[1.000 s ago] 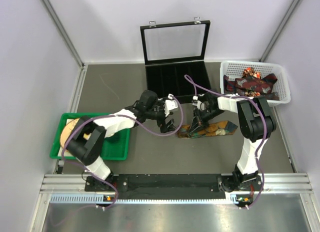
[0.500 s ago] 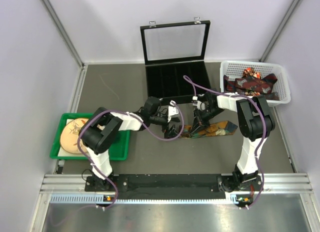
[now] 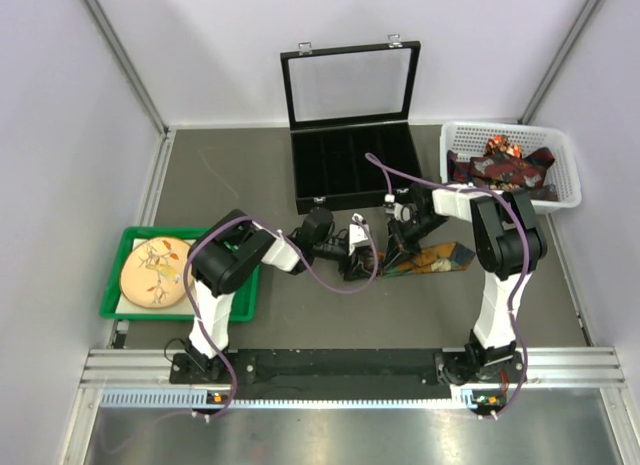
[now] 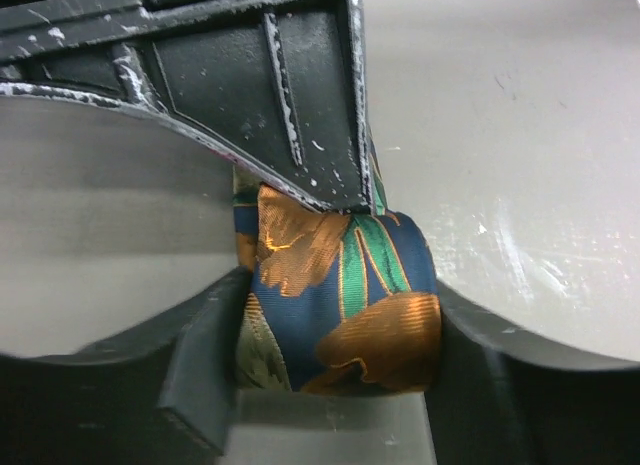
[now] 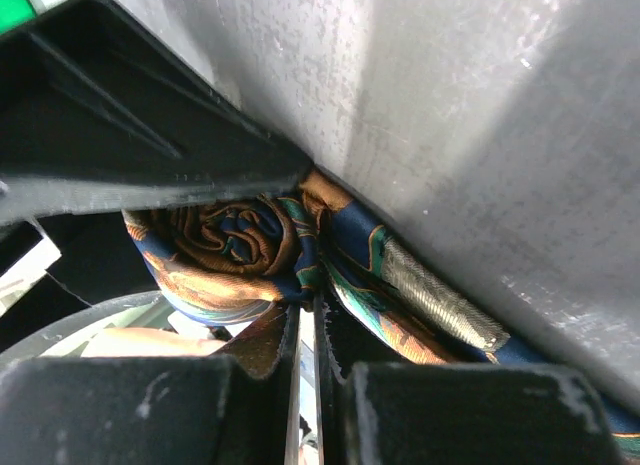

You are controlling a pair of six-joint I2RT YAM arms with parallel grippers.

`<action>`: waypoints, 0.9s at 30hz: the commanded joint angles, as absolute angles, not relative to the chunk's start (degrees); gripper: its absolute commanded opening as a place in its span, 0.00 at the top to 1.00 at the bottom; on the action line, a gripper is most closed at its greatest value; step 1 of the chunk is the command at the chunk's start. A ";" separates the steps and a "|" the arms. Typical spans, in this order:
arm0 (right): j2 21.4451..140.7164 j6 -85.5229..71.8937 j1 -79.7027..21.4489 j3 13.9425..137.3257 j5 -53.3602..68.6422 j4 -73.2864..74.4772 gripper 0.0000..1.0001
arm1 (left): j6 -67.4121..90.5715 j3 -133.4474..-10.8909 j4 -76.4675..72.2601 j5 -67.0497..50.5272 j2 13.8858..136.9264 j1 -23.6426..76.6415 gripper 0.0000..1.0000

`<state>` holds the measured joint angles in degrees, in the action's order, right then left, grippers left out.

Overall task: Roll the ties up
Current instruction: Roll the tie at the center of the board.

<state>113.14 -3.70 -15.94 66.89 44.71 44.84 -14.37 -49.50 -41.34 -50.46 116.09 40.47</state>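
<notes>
One tie, dark blue with orange and green, lies on the grey table in front of the black case, its left end wound into a roll. In the left wrist view the roll sits between my left gripper's two fingers. My left gripper is closing on it. My right gripper is just right of the roll. In the right wrist view its jaws are closed to a thin slit, tips pinching the tie's fabric beside the spiral roll end. More ties fill the white basket.
The open black case stands just behind both grippers. The white basket is at the back right. A green tray with a round patterned disc sits at the left. Purple cables loop over both arms.
My left arm has swung right and folded in, bringing its gripper onto the tie's rolled end. My right gripper has stayed almost still on the tie.
</notes>
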 commanded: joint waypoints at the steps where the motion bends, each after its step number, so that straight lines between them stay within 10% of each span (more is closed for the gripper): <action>1: 116.28 -0.26 -16.61 67.67 34.72 41.39 1.00 | -15.55 -51.68 -42.99 -50.01 116.11 41.13 0.39; 9: 112.77 0.26 -14.42 67.68 40.16 44.73 0.88 | -26.35 -54.57 -15.86 -41.15 110.75 41.66 0.77; 21: 106.08 -2.54 -9.05 63.55 57.65 40.09 0.47 | -34.54 -58.61 5.09 -20.93 109.24 47.81 0.72; 27: 108.63 -4.48 -12.21 63.55 58.71 37.71 0.48 | -32.35 -63.80 11.06 -18.72 111.70 48.96 0.62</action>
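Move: Between the left hand's half-closed fingers, which point to the right, sits the rolled part of the tie, its middle about 1 cm right of the hand point, level with it. From the right hand's shut tips the roll is some 2 cm to the left; the flat tail's middle lies roughly 10 cm to their right and 2 cm lower. The black case is about 20 cm ahead and 6 cm left of the left hand. Closing round the roll's sides, the left fingers pinch it, then stay in place while the hand tips its fingertips some 25 degrees further down. Once they have closed, the right hand opens to about half, letting go of the tie beside the roll, backs off to the right by 3 cm and a little forward, then rises nearly 4 cm and swings back left above the tie. ##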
